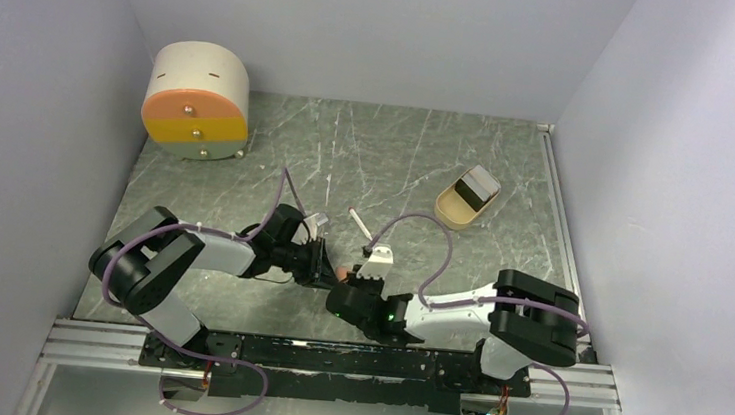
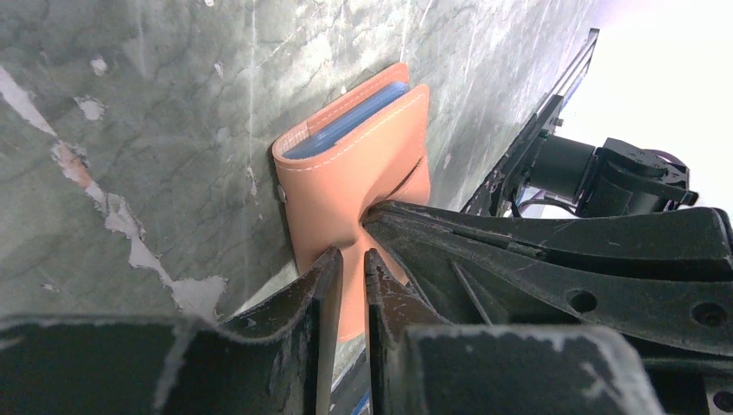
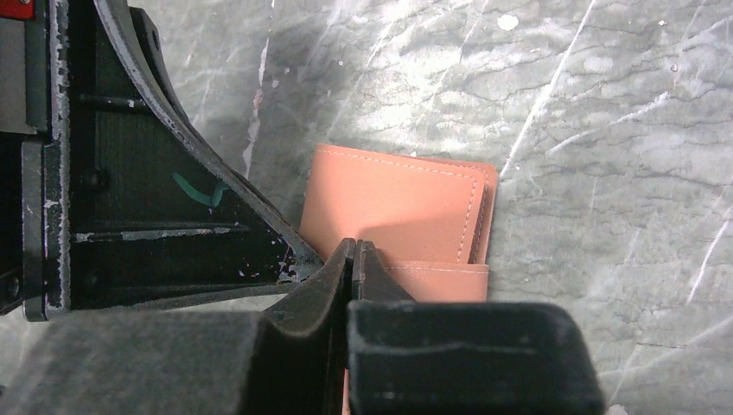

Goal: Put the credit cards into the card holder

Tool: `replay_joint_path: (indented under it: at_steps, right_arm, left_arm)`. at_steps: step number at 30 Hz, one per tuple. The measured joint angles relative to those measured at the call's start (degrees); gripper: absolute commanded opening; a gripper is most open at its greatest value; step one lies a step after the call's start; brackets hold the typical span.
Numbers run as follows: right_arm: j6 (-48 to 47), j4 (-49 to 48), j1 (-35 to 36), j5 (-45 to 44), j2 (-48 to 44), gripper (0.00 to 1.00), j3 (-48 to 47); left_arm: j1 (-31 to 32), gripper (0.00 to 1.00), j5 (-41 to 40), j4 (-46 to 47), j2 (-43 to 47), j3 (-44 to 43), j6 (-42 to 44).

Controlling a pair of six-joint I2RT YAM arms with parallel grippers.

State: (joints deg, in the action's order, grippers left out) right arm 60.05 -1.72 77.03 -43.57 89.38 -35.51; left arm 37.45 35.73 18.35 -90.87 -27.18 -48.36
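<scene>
A tan leather card holder (image 2: 354,164) lies on the marbled table near its front edge. In the top view only a sliver of the holder (image 1: 339,270) shows between the two grippers. Blue card edges (image 2: 346,130) show in its top slot. My left gripper (image 2: 353,259) is shut on the holder's near edge, with leather between its fingers. My right gripper (image 3: 354,246) is shut on the holder's (image 3: 389,203) front flap, and the leather creases at its tip (image 2: 380,216). A black credit card with a white band (image 1: 477,185) stands in a tan tray (image 1: 451,211) at the far right.
A thin white stick (image 1: 359,224) lies just beyond the grippers. At the back left stands a round cream box with an orange and yellow front (image 1: 197,100). Grey walls close the table on the left, back and right. A metal rail (image 1: 330,357) runs along the near edge.
</scene>
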Motion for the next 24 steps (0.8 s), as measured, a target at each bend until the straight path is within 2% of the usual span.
replay_joint_path:
  at_steps: [9, 12, 14, 20, 24]
  right_arm:
    - [3.69, -8.83, 0.94, -2.23, -0.79, 0.01, 5.09]
    - [3.98, -10.1, 0.98, -1.53, -1.97, 0.2, 6.43]
    - [4.07, -10.1, 1.16, -0.13, -3.91, 0.25, 7.43]
    - [0.39, -1.77, 1.81, 3.28, -10.73, 0.4, 7.34]
    - [-3.78, 6.1, 1.33, 5.01, -13.77, 0.39, 3.37]
  left_arm:
    - [0.0, 0.23, -0.04, 0.52, 0.09, 0.44, -0.39]
    - [0.0, 0.23, -0.17, 0.59, 0.39, 0.66, -0.52]
    - [0.0, 0.23, -0.15, 0.55, 0.48, 0.79, -0.68]
    - [0.15, 0.23, -0.13, 0.28, 0.48, 0.72, -1.16]
    - [0.15, 0.23, -0.2, -0.76, 0.68, 0.33, -0.94]
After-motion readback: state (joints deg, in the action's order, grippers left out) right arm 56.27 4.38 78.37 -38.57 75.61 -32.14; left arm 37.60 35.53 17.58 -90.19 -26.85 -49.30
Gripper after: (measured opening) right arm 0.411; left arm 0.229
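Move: The closed card holder lies under both hands: its middle is about 1 cm ahead of the right fingertips, 1 cm to their right and 1 cm below. Its strap runs some 2 cm off to their right. The pen lies roughly 13 cm ahead and 2 cm right of them, the card tray about 21 cm ahead and 22 cm right. From the left gripper the holder's middle is around 2 cm right, 1 cm back. Keep the right gripper's shut fingertips pressing the strap end onto the holder's front cover for a moment, rolling the wrist slightly, then let it go: lift about 3 cm and draw back some 2 cm, opening the fingers to around two-fifths. Leave the left fingertips resting, slightly parted, on the holder's left part. ##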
